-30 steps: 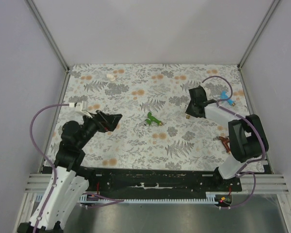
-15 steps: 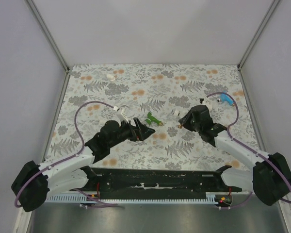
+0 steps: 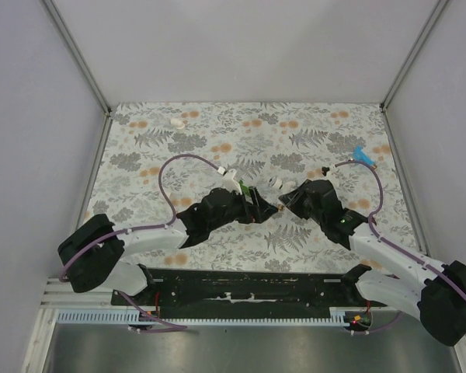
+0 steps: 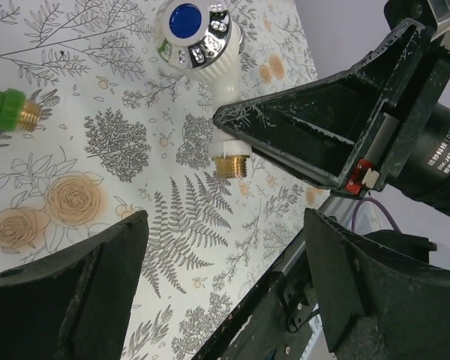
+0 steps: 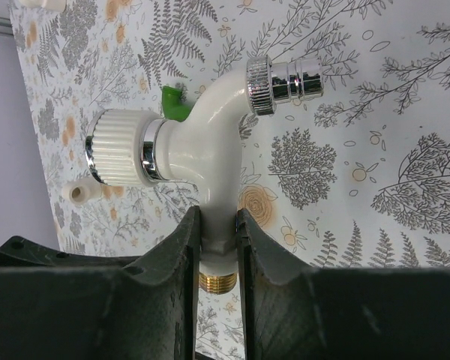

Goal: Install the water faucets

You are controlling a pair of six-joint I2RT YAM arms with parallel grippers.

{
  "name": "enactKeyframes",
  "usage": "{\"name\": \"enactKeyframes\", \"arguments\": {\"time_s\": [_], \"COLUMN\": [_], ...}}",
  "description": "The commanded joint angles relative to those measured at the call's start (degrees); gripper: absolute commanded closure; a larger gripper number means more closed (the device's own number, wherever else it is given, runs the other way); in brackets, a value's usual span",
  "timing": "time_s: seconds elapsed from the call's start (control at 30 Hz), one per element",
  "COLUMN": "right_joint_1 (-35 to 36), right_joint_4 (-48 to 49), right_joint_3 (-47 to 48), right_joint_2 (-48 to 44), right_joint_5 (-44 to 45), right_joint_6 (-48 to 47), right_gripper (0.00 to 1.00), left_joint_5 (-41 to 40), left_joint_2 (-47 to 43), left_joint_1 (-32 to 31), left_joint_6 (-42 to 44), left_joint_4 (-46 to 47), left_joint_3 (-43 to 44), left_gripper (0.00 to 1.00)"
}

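Observation:
My right gripper [image 5: 219, 225] is shut on the neck of the white water faucet [image 5: 202, 150], whose brass thread [image 5: 219, 281] sticks out behind the fingers, held above the mat. From above, that gripper [image 3: 287, 199] and the white faucet [image 3: 276, 183] are at the table's middle. My left gripper [image 3: 264, 210] faces them closely, open and empty. Its wrist view shows the white faucet [image 4: 191, 34] and brass end [image 4: 231, 163] ahead of my open left gripper [image 4: 225, 285]. A green faucet [image 3: 248, 191] lies just behind on the mat, also as the green faucet [image 4: 11, 109]. A blue faucet [image 3: 363, 158] lies far right.
A small white fitting [image 3: 176, 122] lies at the back left of the flowered mat [image 3: 217, 148]. Grey walls close in the table's sides and back. A black rail [image 3: 248, 286] runs along the near edge, between the arm bases.
Both arms have swung in to the middle. The right one brought the white faucet left and nearer; the left one stretched out from the left side until its open jaws face the faucet.

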Motion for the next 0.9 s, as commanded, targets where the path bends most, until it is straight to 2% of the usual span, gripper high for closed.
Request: {"name": "enactKeyframes", "arguments": {"time_s": [0.0, 0.23, 0.4, 0.5, 0.7, 0.8, 0.83, 0.87], "right_joint_1": [1.2, 2.4, 3.2, 3.8, 4.8, 5.1, 5.2, 5.2], "right_joint_4": [3.7, 4.2, 4.3, 4.5, 4.8, 4.9, 5.2, 5.2], "right_joint_3": [-0.4, -1.1, -1.5, -1.9, -2.5, -2.7, -2.9, -2.9], "right_joint_2": [-1.9, -2.9, -3.4, -3.5, -4.0, -4.1, -4.3, -4.7], "right_joint_5": [1.5, 1.4, 1.4, 1.3, 1.6, 1.4, 1.4, 1.4], "right_joint_6": [4.0, 5.0, 5.4, 5.8, 6.6, 6.3, 6.2, 6.0], "right_gripper": [0.80, 0.80, 0.80, 0.80, 0.80, 0.80, 0.80, 0.80], "left_joint_5": [0.1, 0.7, 0.7, 0.7, 0.7, 0.7, 0.7, 2.2], "left_joint_2": [4.0, 8.6, 10.8, 11.5, 12.2, 12.2, 12.1, 12.1], "left_joint_1": [-0.7, -1.9, -2.3, -2.5, -2.6, -2.6, -2.6, -2.6], "left_joint_6": [-0.4, 0.2, 1.0, 1.1, 1.4, 1.9, 2.5, 3.4], "left_joint_4": [3.4, 3.6, 3.8, 4.9, 5.1, 5.4, 5.4, 5.4], "left_joint_3": [4.0, 5.3, 7.1, 7.6, 8.3, 8.0, 7.8, 7.8], "left_gripper": [0.14, 0.19, 0.26, 0.35, 0.40, 0.53, 0.59, 0.70]}}
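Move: The right gripper already holds the white faucet by its pipe, the threaded end sticking out about 2 cm back and 1 cm left of that hand and 1 cm lower. From the open left hand this threaded end is some 6 cm to the right, 2 cm ahead and 3 cm below. The green faucet lies on the table about 9 cm ahead of the left hand, 5 cm to its left and 12 cm down; the brown faucet is some 27 cm right, 2 cm back and 12 cm down. The left hand goes about 4 cm right and sinks some 3 cm towards the white faucet's threaded end, easing off as it arrives, while its nearly wide-open fingers close to a bit under half and come around the white collar by the brass thread. The right hand keeps its grip on the pipe and brings the faucet to meet them, easing about 2 cm left and 2 cm back with a roll of some 5 degrees that lifts its left side. ##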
